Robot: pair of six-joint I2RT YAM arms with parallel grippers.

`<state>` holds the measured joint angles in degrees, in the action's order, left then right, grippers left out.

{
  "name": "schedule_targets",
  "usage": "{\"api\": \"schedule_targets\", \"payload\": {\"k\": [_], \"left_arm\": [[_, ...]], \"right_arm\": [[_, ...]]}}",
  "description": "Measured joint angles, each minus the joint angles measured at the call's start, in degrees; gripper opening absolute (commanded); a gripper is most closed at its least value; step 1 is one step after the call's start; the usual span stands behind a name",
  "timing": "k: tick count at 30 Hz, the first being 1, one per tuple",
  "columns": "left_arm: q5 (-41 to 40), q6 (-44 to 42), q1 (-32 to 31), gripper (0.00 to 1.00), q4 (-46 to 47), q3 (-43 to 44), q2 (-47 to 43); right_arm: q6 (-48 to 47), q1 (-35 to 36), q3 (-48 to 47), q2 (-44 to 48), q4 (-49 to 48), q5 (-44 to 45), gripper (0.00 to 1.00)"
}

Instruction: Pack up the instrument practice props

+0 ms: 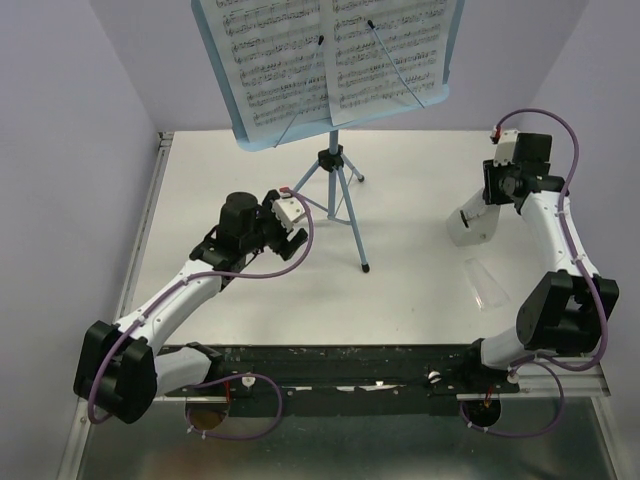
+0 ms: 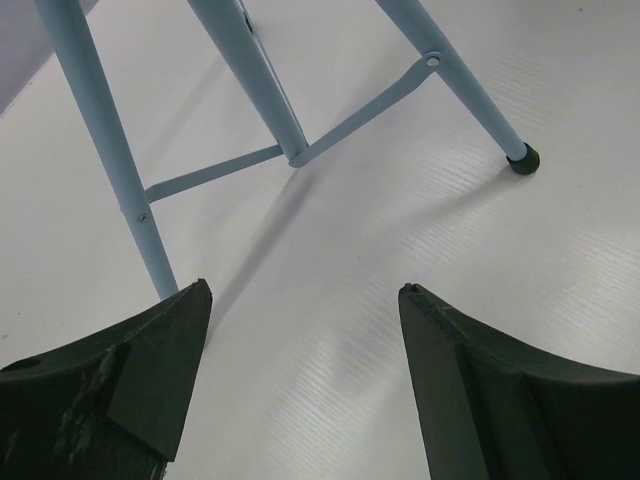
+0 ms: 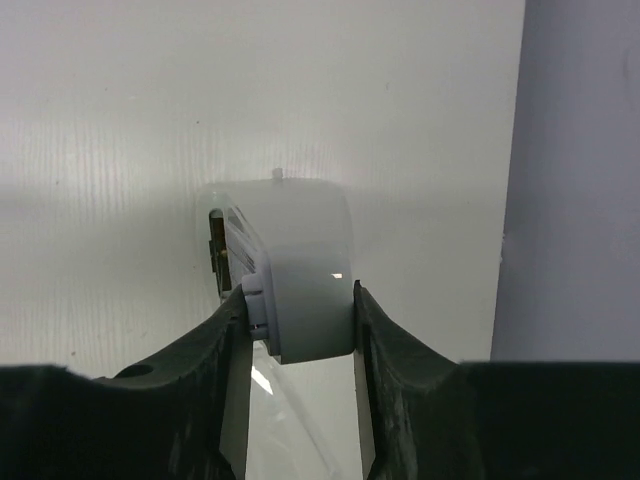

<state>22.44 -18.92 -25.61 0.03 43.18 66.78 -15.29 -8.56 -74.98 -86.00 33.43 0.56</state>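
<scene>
The light-blue music stand (image 1: 337, 165) stands at the back middle of the table. Two white sheet-music pages (image 1: 275, 60) (image 1: 385, 50) rest on its tray under thin wire holders. My left gripper (image 1: 297, 226) hovers open just left of the tripod legs (image 2: 250, 70), with nothing between its fingers (image 2: 170, 360); one black foot (image 2: 520, 158) shows ahead of it. My right gripper (image 3: 300, 300) is at the right of the table, both fingers pressed against the sides of a small white plastic box (image 3: 300, 270) (image 1: 470, 225).
A clear plastic piece (image 1: 490, 285) lies flat on the table in front of the white box. The raised table rim (image 1: 150, 200) runs along the left side, and purple walls close in on the left, back and right.
</scene>
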Motion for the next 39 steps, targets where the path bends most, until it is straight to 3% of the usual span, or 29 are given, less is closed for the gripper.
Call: {"api": "schedule_targets", "payload": {"k": [3,9,15,20,26,27,32,36,39], "left_arm": [[0.0,-1.0,0.0,0.86,-0.3,-0.3,-0.5],[0.0,-2.4,0.0,0.86,-2.5,-0.6,-0.8],[1.5,-4.2,0.0,0.86,-4.9,-0.6,-1.3],[2.8,-5.3,0.0,0.86,-6.1,-0.6,-1.4],[3.1,-5.9,0.0,0.86,-6.6,-0.6,-1.4],[3.1,-6.1,0.0,0.86,-6.8,-0.6,-1.4],[3.2,-6.6,0.0,0.86,-8.0,-0.6,-1.4],[3.2,-6.6,0.0,0.86,-8.6,-0.5,-1.4],[3.2,-6.6,0.0,0.86,-8.8,-0.5,-1.4]], "right_arm": [[-3.0,-0.1,0.1,0.3,0.6,-3.5,0.19],[-14.3,-0.2,2.2,3.4,3.8,-15.8,0.19],[-33.4,0.6,1.4,5.9,18.8,-34.0,0.22],[-50.8,6.8,1.3,7.5,31.2,-40.1,0.24],[-65.5,17.2,5.7,13.2,37.4,-41.1,0.25],[-67.1,18.5,6.2,14.0,38.1,-41.2,0.28],[-71.0,20.9,7.9,16.1,39.5,-41.2,0.66],[-65.4,20.9,7.4,16.4,39.0,-40.9,0.73],[-57.8,20.9,4.3,16.4,39.0,-41.2,0.84]]}}
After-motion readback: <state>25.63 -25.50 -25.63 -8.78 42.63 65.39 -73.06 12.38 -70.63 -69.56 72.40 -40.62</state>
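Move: The white box is already clamped in the right fingers; the open tabletop it is headed for lies about 19 cm back and 20 cm left, a few centimetres below the hand point. The stand's near foot is roughly 10 cm back and 32 cm left of the hand; the clear case is some 14 cm back and 4 cm right. From the left hand, the open spot is around 34 cm right and 8 cm back. Right hand swings the gripped white box level, back and left nearly 30 cm, turning it 95 degrees counter-clockwise, then releases. ##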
